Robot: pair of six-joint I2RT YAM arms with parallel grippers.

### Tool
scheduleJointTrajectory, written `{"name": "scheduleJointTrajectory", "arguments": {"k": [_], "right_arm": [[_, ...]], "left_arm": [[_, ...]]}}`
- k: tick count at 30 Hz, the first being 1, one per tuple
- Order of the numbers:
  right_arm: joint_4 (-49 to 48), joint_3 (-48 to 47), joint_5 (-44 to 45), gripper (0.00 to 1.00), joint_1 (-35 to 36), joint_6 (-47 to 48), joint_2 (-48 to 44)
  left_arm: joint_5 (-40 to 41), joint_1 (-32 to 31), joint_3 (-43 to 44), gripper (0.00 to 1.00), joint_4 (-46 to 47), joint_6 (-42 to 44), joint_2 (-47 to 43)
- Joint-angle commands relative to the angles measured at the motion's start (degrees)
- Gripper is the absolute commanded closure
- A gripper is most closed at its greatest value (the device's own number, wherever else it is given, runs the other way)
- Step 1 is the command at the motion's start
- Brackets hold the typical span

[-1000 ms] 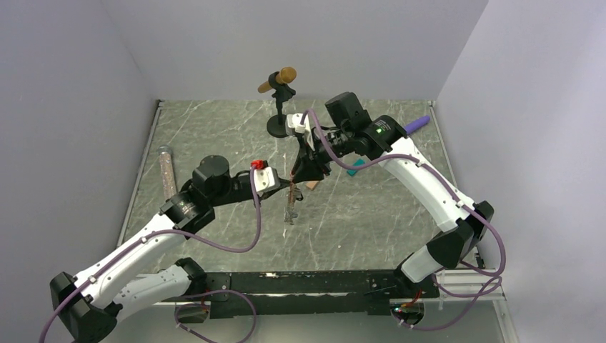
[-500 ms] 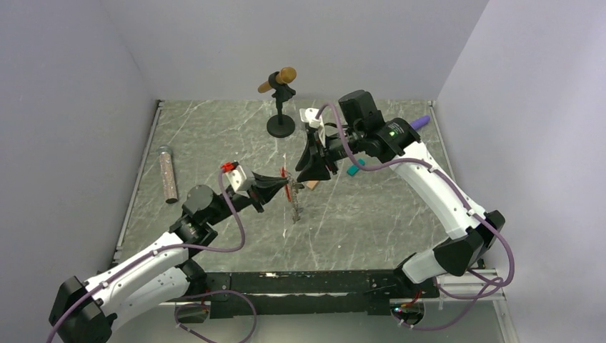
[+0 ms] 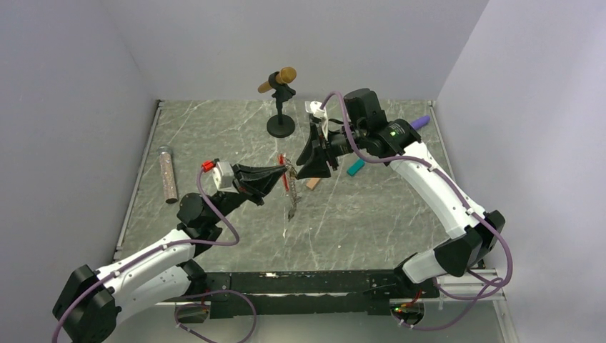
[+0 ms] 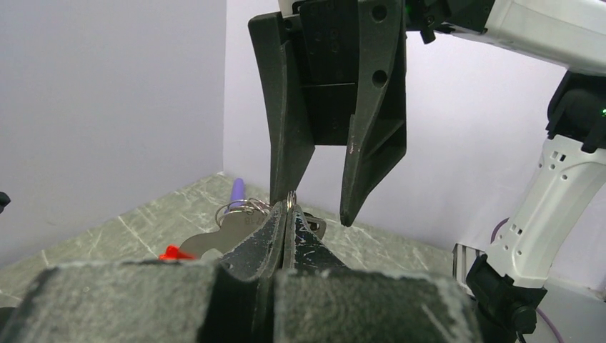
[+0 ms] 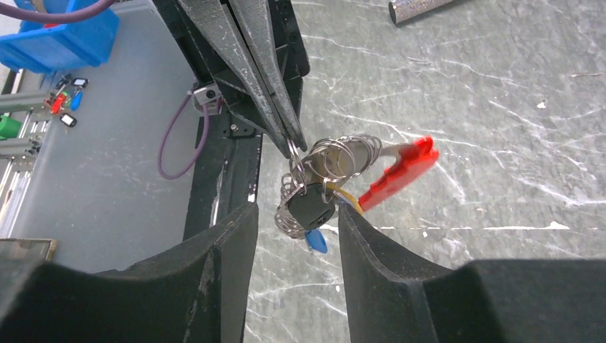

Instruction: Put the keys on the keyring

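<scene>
The keyring [image 5: 336,161] hangs in the air over the middle of the table as a bunch of silvery rings, a red clip [image 5: 396,171], a blue tag [image 5: 316,241] and a black-headed key [image 5: 309,207]. My left gripper [image 3: 286,171] is shut on one thin ring at the top of the bunch [image 4: 291,196]. My right gripper [image 5: 293,214] is open. Its fingers [image 4: 371,128] stand on either side of the hanging key and touch nothing. In the top view the keyring [image 3: 289,194] dangles between the two grippers, with the right gripper [image 3: 314,168] just to its right.
A tan block [image 3: 312,184] and a teal block [image 3: 355,168] lie on the table under the right arm. A black stand with a brown handle [image 3: 281,100] is at the back. A glitter tube [image 3: 167,174] lies at the left and a purple object [image 3: 418,123] at the back right.
The right jaws have opened wider, and that gripper has risen slightly. The left arm's elbow has dropped toward the near edge while its gripper keeps hold of the keyring.
</scene>
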State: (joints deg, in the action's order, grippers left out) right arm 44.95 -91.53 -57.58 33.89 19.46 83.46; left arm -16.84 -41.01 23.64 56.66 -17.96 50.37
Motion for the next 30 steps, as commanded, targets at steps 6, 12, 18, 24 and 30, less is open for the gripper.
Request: {"name": "scheduleJointTrajectory", "arguments": {"k": [6, 12, 18, 24, 30], "right_arm": [[-4.24, -1.84, -1.25, 0.51, -0.01, -4.01, 0.37], [-6.27, -3.47, -4.45, 0.56, -0.1, -6.81, 1.12], [-7.83, -2.58, -6.61, 0.68, -0.18, -9.22, 1.29], [-7.59, -1.89, -6.46, 0.85, -0.1, -9.41, 1.1], [-6.99, -1.13, -5.4, 0.78, -0.74, -9.19, 0.84]], "left_arm": [[-1.32, 0.93, 0.85, 1.0, 7.16, -2.46, -0.57], [-3.08, 1.54, 0.98, 1.0, 7.87, -3.58, 0.54], [-4.58, 2.27, 1.41, 1.0, 7.6, -3.93, 0.78], [-5.19, 2.85, 1.61, 1.0, 7.16, -4.02, 0.81], [-5.66, 3.44, 1.68, 1.0, 7.15, -4.28, 0.53]]}}
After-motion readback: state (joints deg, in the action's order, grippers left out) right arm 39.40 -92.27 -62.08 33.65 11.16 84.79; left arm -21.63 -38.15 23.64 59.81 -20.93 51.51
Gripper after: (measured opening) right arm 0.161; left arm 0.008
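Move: The keyring is pinched in the left fingertips. From the open right fingers it is about 2 cm to the left, level fore and aft and roughly 1 cm up. The black key fob hangs just under the ring, some 1 cm left of the right hand and 1 cm below it. The red handle hangs roughly 3 cm farther out, 4 cm left and 5 cm lower than the right hand. Close the right gripper from about half open to nearly shut at the keyring, just above the black fob and beside the left fingertips. While closing, lift it about 1.5 cm and ease it some 1 cm left, turning the wrist only about 5 degrees. Keep the left gripper nearly in place, still pinching the ring shut and holding the bunch up. ##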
